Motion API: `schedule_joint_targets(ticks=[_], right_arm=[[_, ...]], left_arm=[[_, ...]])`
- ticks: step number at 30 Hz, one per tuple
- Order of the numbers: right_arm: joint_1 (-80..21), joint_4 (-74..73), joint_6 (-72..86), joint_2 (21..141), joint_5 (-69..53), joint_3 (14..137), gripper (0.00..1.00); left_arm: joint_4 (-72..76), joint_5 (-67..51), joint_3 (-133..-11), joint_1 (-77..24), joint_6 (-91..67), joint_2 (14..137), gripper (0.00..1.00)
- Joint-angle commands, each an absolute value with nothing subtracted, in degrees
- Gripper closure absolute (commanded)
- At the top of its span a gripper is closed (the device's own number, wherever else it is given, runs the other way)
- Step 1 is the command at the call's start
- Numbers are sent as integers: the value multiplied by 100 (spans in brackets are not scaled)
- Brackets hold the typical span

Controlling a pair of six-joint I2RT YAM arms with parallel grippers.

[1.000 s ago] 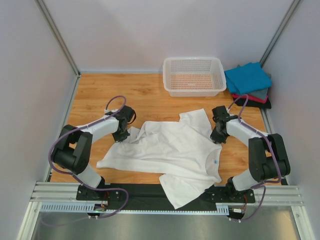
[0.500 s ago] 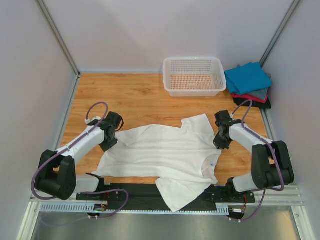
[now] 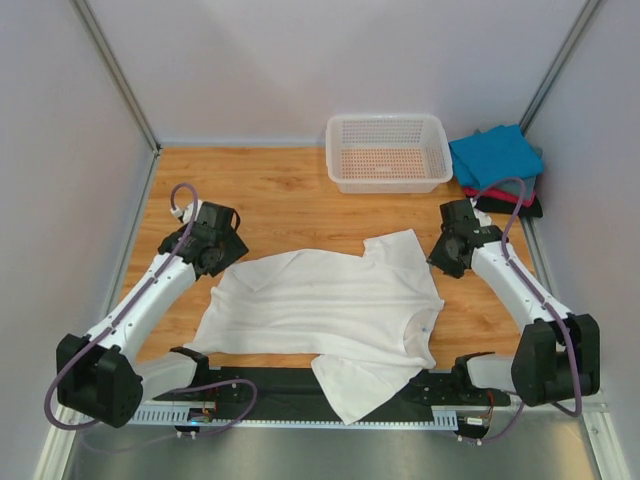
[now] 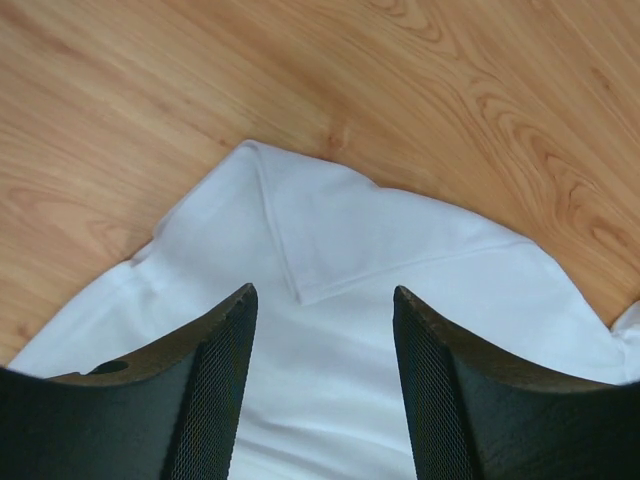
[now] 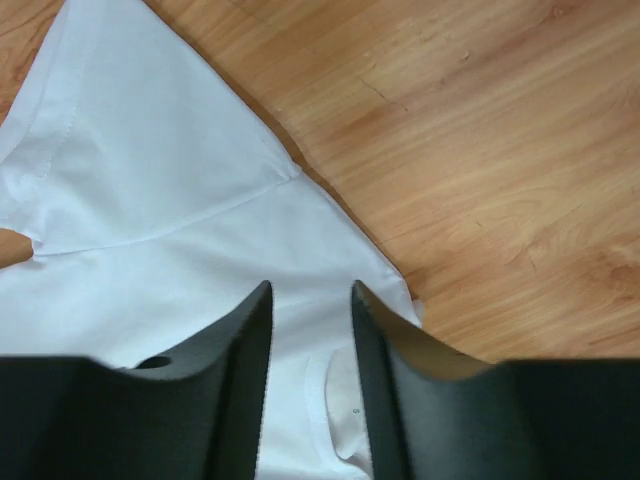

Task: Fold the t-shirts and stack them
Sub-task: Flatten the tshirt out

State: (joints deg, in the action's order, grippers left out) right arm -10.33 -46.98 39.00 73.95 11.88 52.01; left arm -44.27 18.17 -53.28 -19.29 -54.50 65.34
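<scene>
A plain white t-shirt [image 3: 330, 300] lies spread on the wooden table, its neck at the right. One sleeve [image 3: 352, 385] hangs over the near edge. My left gripper [image 3: 226, 262] hovers open over the shirt's left corner [image 4: 300, 230], nothing between its fingers [image 4: 215, 380]. Above the far right sleeve [image 5: 150, 150], my right gripper [image 3: 441, 262] is open too and holds nothing; the collar [image 5: 335, 420] shows between its fingers [image 5: 240, 370]. Folded t-shirts [image 3: 497, 158], teal-blue on top of red, grey and black, are stacked at the back right.
A white plastic mesh basket [image 3: 388, 180] stands at the back, just left of the folded stack. Grey walls and metal posts [image 3: 115, 80] close in the sides. The black base rail [image 3: 260, 385] runs along the near edge under the hanging sleeve.
Both grippers have opened and let go of the white t-shirt, then drawn outward and up. The shirt's left side was pulled out and now lies flatter.
</scene>
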Motion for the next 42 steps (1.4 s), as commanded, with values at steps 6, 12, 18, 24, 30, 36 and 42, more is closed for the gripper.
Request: schedule_joint_targets(ticks=[6, 12, 18, 24, 30, 36, 42], right_arm=[[-914, -3921, 3955, 7646, 915, 5634, 44], [-888, -3612, 3946, 7857, 861, 5695, 42], [-826, -3489, 3832, 8094, 888, 5801, 43], [-809, -3437, 3841, 8402, 782, 5915, 44], [-800, -3322, 3832, 8560, 800, 5941, 44], [-800, -2883, 3779, 8885, 598, 5801, 44], [-800, -2462, 3586, 9202, 396, 5748, 44]], left_arm=[[-3182, 923, -4606, -2162, -6511, 7294, 38], [-3349, 1177, -4544, -2338, -6890, 7594, 40], [-3357, 1266, -4377, -2461, -7066, 7707, 41], [-3515, 1274, -4464, -2461, -7058, 7980, 43], [-3463, 1310, -4465, -2461, -6979, 8138, 48], [-3331, 1222, -4544, -2461, -6882, 8385, 67], [-3533, 1397, -4675, -2426, -6751, 8254, 100]])
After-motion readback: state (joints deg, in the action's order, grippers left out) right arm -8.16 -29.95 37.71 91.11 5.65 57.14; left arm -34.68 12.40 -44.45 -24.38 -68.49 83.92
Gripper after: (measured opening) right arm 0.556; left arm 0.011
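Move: The crease near my half of the shirt's far edge, the one my left hand will pinch, lies about 13 cm below that hand, some 4 cm to its right and 2 cm back. The shirt's far-left corner is almost straight below, perhaps 2 cm ahead. From my right hand the far-right sleeve's middle is about 9 cm ahead, 6 cm left and 7 cm down; the collar lies about 9 cm back, 3 cm left and equally low. I drop my open left hand about 12 cm onto the folded layer, veering some 4 cm right on the way and tipping the fingers more steeply down, then close them to pinch the cloth at the tip of the crease. Meanwhile I open my empty right hand wider and carry it about 8 cm forward, sinking towards the far-right sleeve and staying open above it. ##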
